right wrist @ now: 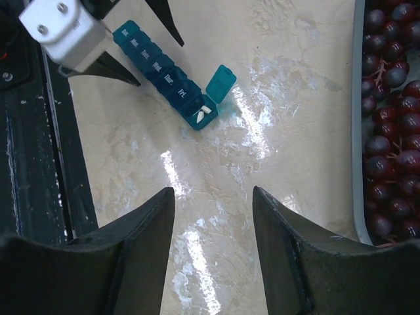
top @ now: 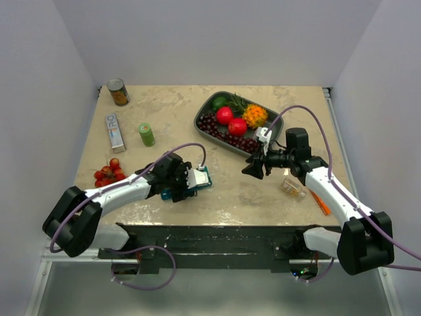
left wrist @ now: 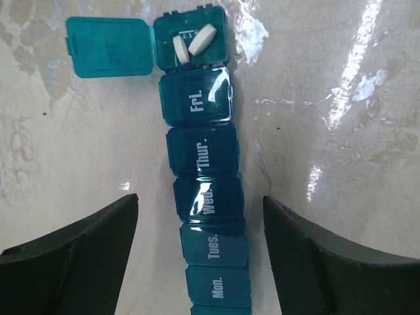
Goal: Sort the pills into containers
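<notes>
The containers (left wrist: 205,197) form one teal strip of day-marked compartments lying on the tabletop. Its end lid (left wrist: 111,46) is flipped open, and two white pills (left wrist: 194,43) lie in that end compartment. The other lids are down. My left gripper (left wrist: 200,198) is open, its fingers standing either side of the strip near the Wed and Tues compartments with a gap on both sides. From above, the left gripper (top: 186,187) sits over the containers (top: 204,178). My right gripper (right wrist: 213,190) hangs open over bare table with nothing between its fingers, right of the containers (right wrist: 164,69); from above, the right gripper (top: 250,170) is mid-table.
A dark oval tray (top: 205,105) of fruit stands at the back right, its rim (right wrist: 357,131) close to my right gripper. A clear jar (top: 293,187) and an orange item (top: 321,204) lie near the right arm. A can (top: 118,92), a tube (top: 115,130), a green bottle (top: 146,134) and cherry tomatoes (top: 110,172) occupy the left.
</notes>
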Robot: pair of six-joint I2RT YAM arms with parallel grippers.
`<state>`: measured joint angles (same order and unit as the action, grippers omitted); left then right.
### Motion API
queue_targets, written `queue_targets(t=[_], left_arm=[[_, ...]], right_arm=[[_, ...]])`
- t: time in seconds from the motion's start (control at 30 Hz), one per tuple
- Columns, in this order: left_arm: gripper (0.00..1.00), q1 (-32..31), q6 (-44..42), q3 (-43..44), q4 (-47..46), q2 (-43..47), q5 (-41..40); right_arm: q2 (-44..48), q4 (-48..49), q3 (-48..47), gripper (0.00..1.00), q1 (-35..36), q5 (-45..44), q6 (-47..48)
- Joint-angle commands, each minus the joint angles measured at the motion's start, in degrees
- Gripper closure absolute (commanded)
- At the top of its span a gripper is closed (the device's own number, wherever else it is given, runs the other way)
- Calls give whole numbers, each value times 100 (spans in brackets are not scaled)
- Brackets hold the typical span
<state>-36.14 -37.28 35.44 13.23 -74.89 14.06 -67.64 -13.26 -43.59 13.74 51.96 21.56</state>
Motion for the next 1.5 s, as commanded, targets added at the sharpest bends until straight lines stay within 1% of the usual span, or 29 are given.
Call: queue_targets(t=[0.0,0.1,0.13,0.2,0.23,0.3,0.33,0.4,0.5,0.53,0.6,0.63,0.7,0.73,0.9,0.97,1.07,1.17,1.27,1.4,1.47], left_arm=[[23,-25,-131,182,-242,-333,-185],[35,-42,-122,218,-225,-447,-150],[43,-51,-131,200,-225,-456,-141],[50,-68,-139,182,-242,-456,-115],[56,-95,-139,165,-242,-439,-71],[61,-165,-139,174,-260,-421,17],[65,-200,-131,165,-277,-430,104],[69,-340,-104,165,-356,-473,184],[75,-568,-25,156,-514,-613,281],[78,-630,10,156,-576,-649,316],[81,-806,36,165,-734,-780,325],[83,-859,71,174,-787,-807,334],[86,-1034,89,182,-989,-886,351],[88,-1079,98,200,-1042,-913,360],[90,-1334,1,253,-1236,-1027,448],[90,-1378,-34,288,-1455,-1080,465],[92,-1396,-60,349,-1429,-1168,483],[92,-1405,-69,376,-1403,-1203,492],[94,-1405,-78,428,-1332,-1247,492],[96,-1405,-78,525,-1051,-1396,483],[96,-1396,-61,551,-1016,-1432,483]], right_arm=[[22,227,-44,47,-20,51,-135],[14,236,-44,48,-20,59,-135],[5,227,-44,49,-20,68,-143],[5,244,-53,50,-11,68,-152],[-4,245,-44,50,-3,68,-178],[-39,315,-35,51,-3,51,-257],[-65,341,-35,51,-3,33,-362],[-170,420,-35,52,32,-28,-546],[-381,482,-96,60,76,-203,-758],[-556,473,-140,68,103,-265,-811],[-811,377,-272,77,129,-405,-820],[-1082,324,-333,86,164,-467,-803],[-1356,52,-553,93,226,-555,-654],[-1636,-53,-632,95,330,-712,-575],[-2209,-273,-1019,97,682,-1354,-434],[-2498,-387,-1168,98,788,-1583,-381],[-2702,-511,-1257,98,902,-1733,-267],[-2843,-634,-1309,98,1017,-1699,-153],[-2922,-949,-1415,99,1070,-1427,75],[-2808,-1608,-1555,100,1157,-663,891],[-2711,-1846,-1565,100,1166,-591,1069]])
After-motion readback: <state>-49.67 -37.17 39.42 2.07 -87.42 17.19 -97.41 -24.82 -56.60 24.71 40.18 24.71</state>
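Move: The pill organizer lies right under my left hand, its middle only about 2 cm below the open fingers. Its open end box, with two white pills, is some 7 cm to the right and 2 cm farther out, the flipped-back lid about 4 cm beyond that box. From my right hand the lid is roughly 14 cm left, 3 cm ahead and 14 cm down; the fruit tray's middle is about 18 cm ahead and 3 cm left. My left hand sinks the last 2 cm, pinches the organizer across its middle boxes and slides it low about 9 cm right and 3 cm back, turning it some 15 degrees clockwise. My right hand shuts its half-open fingers and drops about 12 cm, drifting left and tipping more downward, forward a little then back, until the closed tips come close to the open lid. ##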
